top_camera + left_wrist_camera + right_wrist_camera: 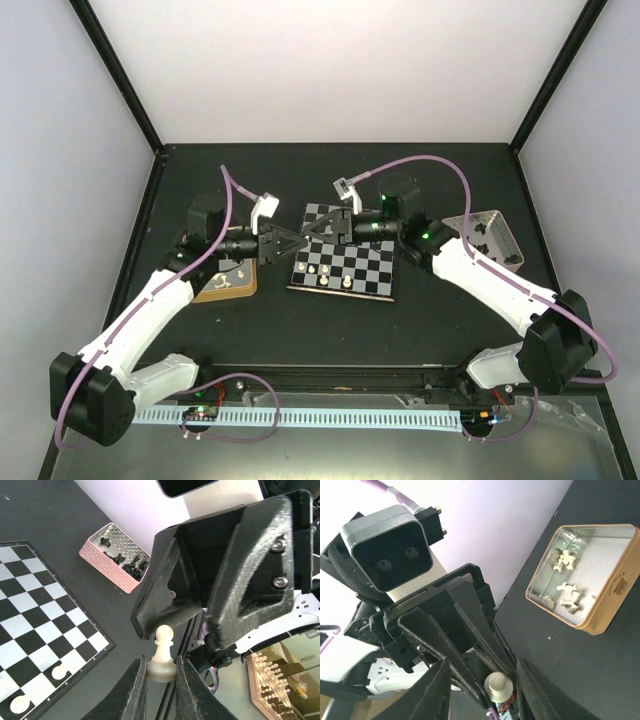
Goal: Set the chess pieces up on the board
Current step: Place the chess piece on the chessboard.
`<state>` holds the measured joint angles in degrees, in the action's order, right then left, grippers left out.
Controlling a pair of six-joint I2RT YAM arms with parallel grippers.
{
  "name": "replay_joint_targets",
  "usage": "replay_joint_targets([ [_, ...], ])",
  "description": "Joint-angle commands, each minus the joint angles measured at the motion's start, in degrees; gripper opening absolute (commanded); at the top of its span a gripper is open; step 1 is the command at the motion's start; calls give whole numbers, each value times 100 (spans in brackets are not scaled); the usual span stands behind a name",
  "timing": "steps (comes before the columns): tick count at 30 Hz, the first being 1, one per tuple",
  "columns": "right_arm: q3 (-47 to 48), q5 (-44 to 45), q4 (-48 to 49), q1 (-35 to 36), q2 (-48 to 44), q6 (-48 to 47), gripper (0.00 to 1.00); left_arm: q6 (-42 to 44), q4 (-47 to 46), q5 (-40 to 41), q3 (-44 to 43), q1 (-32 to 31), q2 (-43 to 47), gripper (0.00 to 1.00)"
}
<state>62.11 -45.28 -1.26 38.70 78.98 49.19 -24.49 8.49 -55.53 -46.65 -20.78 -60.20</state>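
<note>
The board (372, 272) lies mid-table with about five cream pieces (327, 270) near its front edge. My left gripper (161, 667) is shut on the base of a cream-white pawn (162, 652), held in the air over the board's left edge. My right gripper (485, 680) faces it tip to tip and stands open, one finger on each side of the pawn (499, 686) with gaps showing. In the top view the two grippers meet at the board's left side, left gripper (295, 243) against right gripper (318, 232); the pawn is too small to make out there.
A gold-sided tin (615, 625) holding cream pieces (567, 587) (228, 285) sits left of the board, partly under the left arm. A pinkish-silver tin (117, 557) with black pieces stands to the board's right (487, 238). A pale ruler strip (330, 417) lies at the near edge.
</note>
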Motion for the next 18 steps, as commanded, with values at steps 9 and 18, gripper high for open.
replay_joint_targets([
  [9,-145,-351,336,-5,91,205,12,-24,-298,-186,7,-71,109,11],
  [18,-51,1597,-889,7,-17,-1022,3,470,874,1681,-263,-61,184,65],
])
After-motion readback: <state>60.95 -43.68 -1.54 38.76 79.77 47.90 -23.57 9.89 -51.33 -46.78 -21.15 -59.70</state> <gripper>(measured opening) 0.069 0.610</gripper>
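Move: The white chess piece sits in the left fingers by its base, head pointing right, its middle about 1 cm right of the left hand point. It is some 1 cm to the left of the right hand point, its head between the right hand's still-open fingers. From the right hand, the chessboard's middle lies about 7 cm forward, 8 cm right and 27 cm down; the tan tray of white pieces is roughly 4 cm forward, 22 cm left and as far down. The chess piece is handed over in mid-air: the right fingers close from nearly half open and pinch its head end while the left hand keeps hold of the base, almost still. Only then do the left fingers open wide and let go of the base. The right hand stays roughly in place, sinking about 1.5 cm, mostly at the end, with its grip kept. ##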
